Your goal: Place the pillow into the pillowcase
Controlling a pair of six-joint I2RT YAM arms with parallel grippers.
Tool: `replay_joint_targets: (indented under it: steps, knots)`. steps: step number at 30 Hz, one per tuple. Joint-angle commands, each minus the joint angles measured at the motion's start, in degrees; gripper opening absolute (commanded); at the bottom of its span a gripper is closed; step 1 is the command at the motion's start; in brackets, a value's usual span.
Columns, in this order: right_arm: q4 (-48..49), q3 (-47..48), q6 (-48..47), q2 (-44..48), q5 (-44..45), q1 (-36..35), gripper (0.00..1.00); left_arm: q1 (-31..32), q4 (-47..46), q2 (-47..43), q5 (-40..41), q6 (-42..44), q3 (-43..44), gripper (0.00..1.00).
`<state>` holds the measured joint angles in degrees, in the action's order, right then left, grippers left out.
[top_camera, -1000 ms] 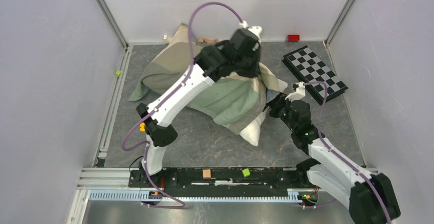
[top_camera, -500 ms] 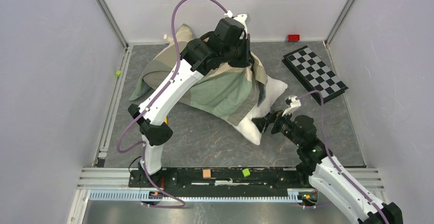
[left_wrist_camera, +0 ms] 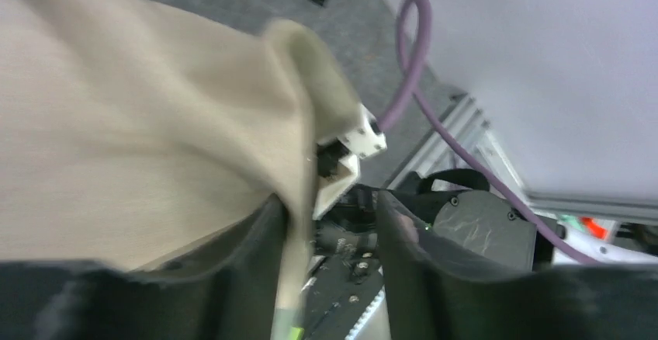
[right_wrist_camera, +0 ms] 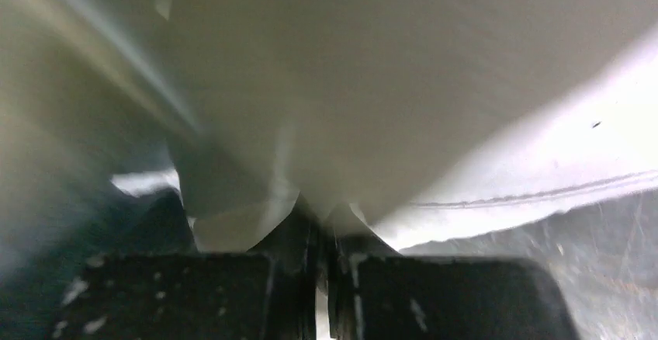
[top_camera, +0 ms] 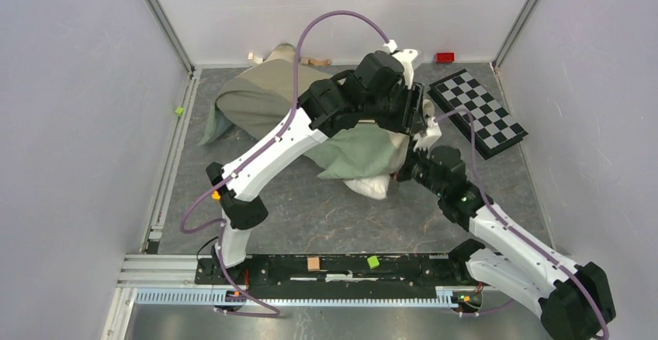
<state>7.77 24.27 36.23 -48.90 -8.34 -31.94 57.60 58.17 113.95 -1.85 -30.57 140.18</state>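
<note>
The pillowcase (top_camera: 264, 95) lies across the middle of the mat, beige and dull green side up, and covers most of the pillow. Only a white end of the pillow (top_camera: 371, 187) sticks out at its near right. My left gripper (top_camera: 415, 119) reaches over the case's right end. In the left wrist view its jaws (left_wrist_camera: 330, 223) stand apart, and a beige edge of the pillowcase (left_wrist_camera: 140, 146) hangs against the left finger (left_wrist_camera: 256, 255). My right gripper (top_camera: 403, 173) is at the pillow's right end. In its wrist view it (right_wrist_camera: 322, 231) is shut on a fold of the beige pillowcase (right_wrist_camera: 543, 161).
A black-and-white checkered board (top_camera: 477, 111) lies at the back right, close to the left wrist. A red block (top_camera: 445, 57) sits by the back wall and a small green block (top_camera: 178, 110) at the left wall. Grey walls close in three sides.
My left arm swung right and down, dragging the pillowcase further over the pillow, and its jaws parted. My right gripper moved in from the near side and shut on the pillowcase.
</note>
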Motion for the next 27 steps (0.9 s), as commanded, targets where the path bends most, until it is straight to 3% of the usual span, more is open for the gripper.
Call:
replay_joint_targets:
  steps: [1, 4, 8, 14, 17, 20, 23, 27]
  knots:
    - [-0.9, 15.1, 5.1, -1.1, 3.3, -0.5, 0.00, 1.1, -6.3, -7.6, -2.7, 4.0, -1.7, 0.71]
    - [-3.1, 19.9, 7.0, -3.2, 4.6, -0.5, 0.00, 1.3, -6.3, -14.4, 2.9, 6.4, -5.3, 0.88]
    - [-5.8, 25.7, 8.5, -7.0, 5.1, -0.5, 0.00, 1.2, -6.3, -25.8, 15.8, 7.6, -17.7, 1.00]
    - [-6.6, 29.3, 9.7, -10.4, 5.0, -0.5, 0.00, 1.2, -8.4, -42.6, 33.7, 1.7, -44.5, 0.97]
    - [-7.0, 30.6, 9.7, -11.6, 4.7, -0.5, 0.00, 1.3, -14.4, -48.1, 29.2, 0.8, -57.6, 0.94]
    - [-7.6, 31.9, 9.3, -12.3, 4.4, -0.5, 0.00, 2.5, -21.5, -51.3, 26.3, 1.6, -69.5, 0.98]
    - [-7.7, 32.5, 9.0, -12.6, 4.4, -0.5, 0.00, 4.9, -26.7, -51.0, 28.1, 2.6, -74.5, 1.00]
    - [-9.4, 32.9, 8.8, -12.5, 4.6, -0.6, 0.00, 7.4, -26.5, -46.0, 39.6, 1.3, -73.9, 1.00]
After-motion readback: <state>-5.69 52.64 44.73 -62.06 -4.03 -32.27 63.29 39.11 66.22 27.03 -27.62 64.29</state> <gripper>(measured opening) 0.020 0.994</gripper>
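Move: The pillowcase's rim is already pinched in the right fingers; the pillow's white corner pokes out about 7 cm to that hand's left, 3 cm nearer the base and 10 cm lower, and the checkerboard lies some 18 cm ahead, 22 cm right and 15 cm below. From the left hand, the case's green near edge is roughly 18 cm left, level fore and aft, and 28 cm down; the pillow corner is 8 cm left, 3 cm back, 30 cm down. The pillowcase's mouth is drawn up about 11 cm and some 5 cm forward, pinched throughout by the right fingers, which slow and then hold it there. Its cloth comes free of the already loosening left fingers as they spread wide; that hand swings some 20 cm left in a rising arc, drifting back a little, then drops steeply towards the green near edge. ##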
